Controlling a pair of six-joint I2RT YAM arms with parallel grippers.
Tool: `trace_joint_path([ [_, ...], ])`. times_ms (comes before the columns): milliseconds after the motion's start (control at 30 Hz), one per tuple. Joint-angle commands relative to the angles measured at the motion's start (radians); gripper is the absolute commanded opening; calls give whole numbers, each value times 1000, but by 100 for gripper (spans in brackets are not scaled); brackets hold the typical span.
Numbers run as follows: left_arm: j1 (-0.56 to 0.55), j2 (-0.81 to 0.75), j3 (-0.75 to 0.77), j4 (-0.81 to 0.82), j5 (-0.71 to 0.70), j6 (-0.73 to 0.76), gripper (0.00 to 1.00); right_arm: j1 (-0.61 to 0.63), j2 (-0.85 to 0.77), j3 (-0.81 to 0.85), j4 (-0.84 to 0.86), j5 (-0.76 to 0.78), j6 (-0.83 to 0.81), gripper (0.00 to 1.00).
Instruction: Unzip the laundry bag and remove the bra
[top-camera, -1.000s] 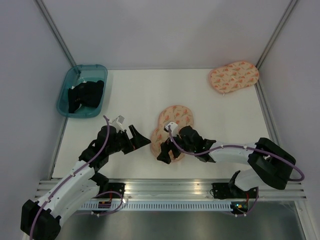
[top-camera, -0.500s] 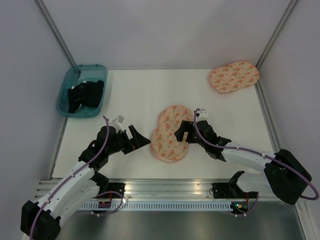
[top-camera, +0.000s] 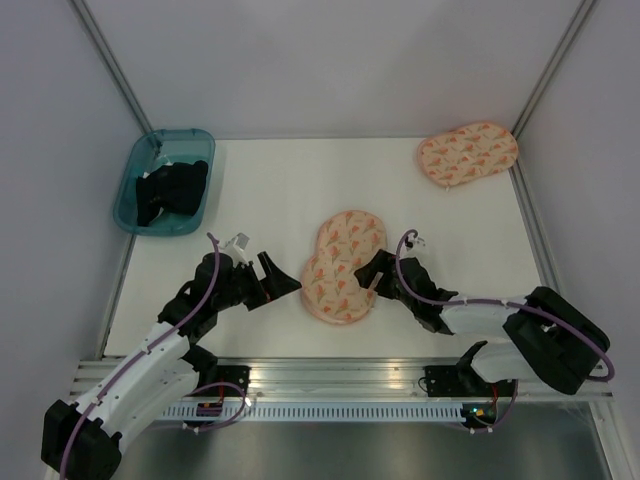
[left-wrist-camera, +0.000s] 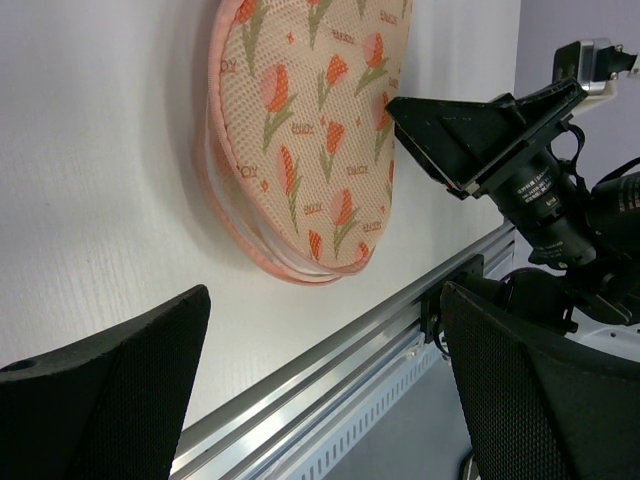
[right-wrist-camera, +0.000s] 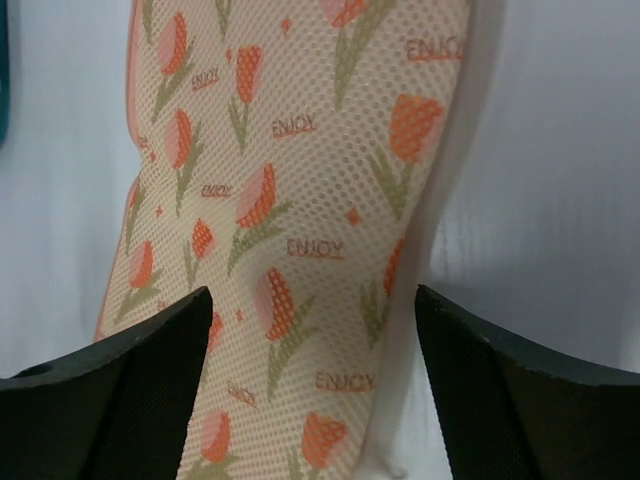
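The laundry bag, a peach pouch with orange-red tulip print, lies flat mid-table. It also shows in the left wrist view and the right wrist view. My left gripper is open and empty just left of the bag's near end; its jaws stand wide in its own view. My right gripper is open and empty at the bag's right edge, low over it. No bra shows on the table. Black garments lie in a teal bin.
The teal bin stands at the far left. A second peach printed pouch lies at the far right corner. Grey walls enclose the white table. An aluminium rail runs along the near edge.
My right gripper has drawn back from over the bag's near end to its right edge. The left arm and the bag have stayed still.
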Motion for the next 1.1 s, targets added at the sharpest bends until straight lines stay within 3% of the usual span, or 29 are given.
trace_joint_path([
  [0, -3, 2, -4, 8, 20, 5, 100, -6, 114, -13, 105, -64, 94, 85],
  [133, -3, -6, -1, 0, 17, 5, 100, -7, 232, 14, 191, -98, 102, 61],
  [167, -3, -7, -1, -5, 15, 6, 100, -9, 238, 28, 187, -94, 101, 40],
  [233, -3, -15, 0, -12, 12, 8, 100, -9, 229, 42, 138, -64, 91, 19],
  [267, -3, -15, 2, -14, 10, 8, 100, -9, 219, 54, 115, -49, 84, 2],
  [433, -3, -18, 7, -18, 9, 11, 100, -29, 97, 80, -39, 27, 30, 0],
  [667, -3, -4, 11, -17, 18, 9, 100, -184, -35, 198, -226, 50, -114, 1],
  [800, -3, -6, 8, -17, 16, 6, 100, -259, 49, 352, -367, 57, -232, 1],
  [1067, -2, -6, 3, -14, 16, 5, 100, -366, 330, 825, -571, 108, -421, 0],
])
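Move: The emptied laundry bag lies flat, with its middle about 6 cm to the right hand's left, only 1 cm or so farther out and some 2 cm below. Its near-side right edge is between the open fingers' reach, roughly 2 cm left and 1 cm ahead. The second laundry bag lies some 38 cm ahead and 30 cm to the right. From the idle left hand the emptied bag's middle is about 8 cm ahead, 15 cm right and 11 cm below. The right hand eases about 2 cm left and a little forward while sinking some 2 cm onto the emptied laundry bag's right edge, its wide-open fingers shutting fully on the cloth to pinch it. Then, keeping that pinch, it turns back and carries the bag forward about 15 cm, rising some 10 cm and veering about 10 cm right towards the second laundry bag, speeding up as the wrist rolls its left side down by some 15 degrees and turns slightly clockwise. ##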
